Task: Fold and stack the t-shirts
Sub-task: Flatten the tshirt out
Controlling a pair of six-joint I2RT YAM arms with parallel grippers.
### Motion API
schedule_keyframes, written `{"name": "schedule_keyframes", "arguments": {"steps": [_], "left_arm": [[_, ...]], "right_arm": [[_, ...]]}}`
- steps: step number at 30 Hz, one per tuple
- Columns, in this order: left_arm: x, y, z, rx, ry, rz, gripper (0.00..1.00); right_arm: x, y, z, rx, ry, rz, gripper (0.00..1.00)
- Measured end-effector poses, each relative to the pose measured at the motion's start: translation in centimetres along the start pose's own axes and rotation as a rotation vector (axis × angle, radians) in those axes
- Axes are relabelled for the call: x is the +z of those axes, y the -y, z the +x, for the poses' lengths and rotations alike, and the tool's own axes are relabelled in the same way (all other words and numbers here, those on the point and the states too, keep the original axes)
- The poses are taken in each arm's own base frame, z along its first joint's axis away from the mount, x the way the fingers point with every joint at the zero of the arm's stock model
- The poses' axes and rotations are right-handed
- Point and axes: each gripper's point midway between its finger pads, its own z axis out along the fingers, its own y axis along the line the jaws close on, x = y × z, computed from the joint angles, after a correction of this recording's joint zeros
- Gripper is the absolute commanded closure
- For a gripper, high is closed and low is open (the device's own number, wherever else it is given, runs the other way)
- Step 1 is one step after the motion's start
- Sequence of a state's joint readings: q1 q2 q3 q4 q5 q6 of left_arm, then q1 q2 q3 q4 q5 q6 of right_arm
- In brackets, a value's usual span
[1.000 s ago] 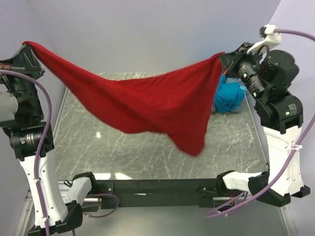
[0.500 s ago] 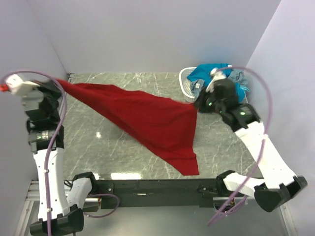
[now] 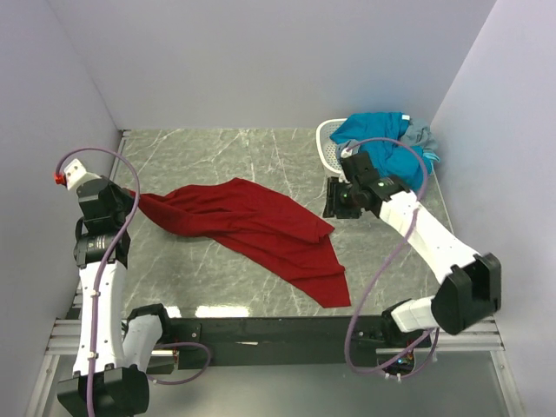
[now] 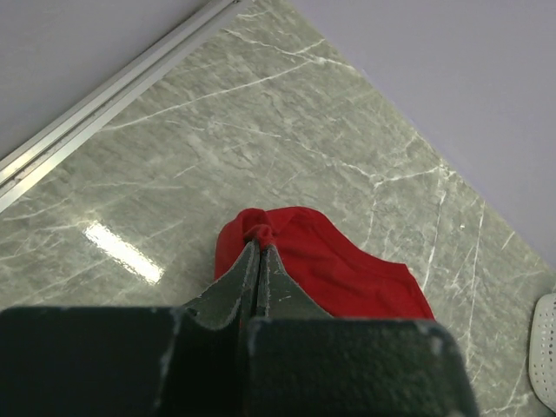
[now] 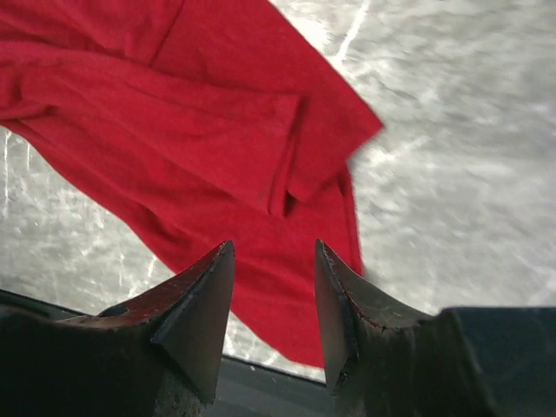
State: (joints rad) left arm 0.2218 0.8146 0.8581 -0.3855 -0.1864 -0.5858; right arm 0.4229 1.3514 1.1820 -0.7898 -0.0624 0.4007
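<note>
The dark red t-shirt (image 3: 252,221) lies crumpled and stretched slantwise across the marble table, its lower end near the front edge. My left gripper (image 3: 130,201) is raised at the shirt's left end. In the left wrist view that gripper (image 4: 260,245) is shut on a bunched corner of the red t-shirt (image 4: 339,274). My right gripper (image 3: 334,201) hovers just off the shirt's right edge. The right wrist view shows this gripper (image 5: 274,252) open and empty, the red t-shirt (image 5: 174,130) below it. A teal t-shirt (image 3: 382,143) and a grey one (image 3: 424,135) are heaped at the back right.
A white perforated basket (image 3: 327,144) sits under the teal and grey heap at the back right; its rim (image 4: 546,347) shows in the left wrist view. Grey walls close in the left, back and right sides. A black rail (image 3: 278,328) runs along the front edge.
The red t-shirt, earlier stretched in the air between both grippers, has come down onto the table. The right gripper has opened and let go of its corner. The left gripper still holds its corner.
</note>
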Motion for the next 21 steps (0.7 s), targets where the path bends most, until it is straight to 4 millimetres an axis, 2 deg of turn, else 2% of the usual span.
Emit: {"name": "schedule_keyframes", "arguments": {"steps": [7, 13, 21], "left_arm": [[0.0, 0.2, 0.3, 0.001, -0.007, 0.018, 1.0], [0.0, 0.1, 0.8, 0.003, -0.023, 0.023, 1.0], [-0.1, 0.0, 1.0, 0.003, -0.022, 0.024, 1.0]], "right_arm": [[5.5, -0.6, 0.2, 0.015, -0.075, -0.025, 0.52], [9.9, 0.0, 0.7, 0.015, -0.136, -0.023, 0.53], [13.0, 0.2, 1.8, 0.002, -0.203, -0.031, 0.55]]}}
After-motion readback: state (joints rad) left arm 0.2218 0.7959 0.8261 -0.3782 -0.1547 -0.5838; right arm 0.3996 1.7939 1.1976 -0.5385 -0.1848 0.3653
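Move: From the right hand, open above the red t-shirt, the end of its folded-over flap is about 5 cm ahead, 4 cm to the left and some 15 cm below. The shirt's right corner lies about 3 cm ahead and 2 cm to the right, equally low; the laundry basket is some 22 cm ahead and 13 cm right. From the left hand, already gripping the shirt's far-left end, the flap end lies roughly 44 cm right, 4 cm ahead and 25 cm down. Down, about 12 cm, the right hand sinks towards the end of the shirt's folded-over flap, reaching some 5 cm forward and a little left as it goes. Its wrist tips the fingers about 10 degrees steeper; they stay half open, ending close above the red cloth. The left hand keeps its pinch on the raised left end, staying almost in place. ##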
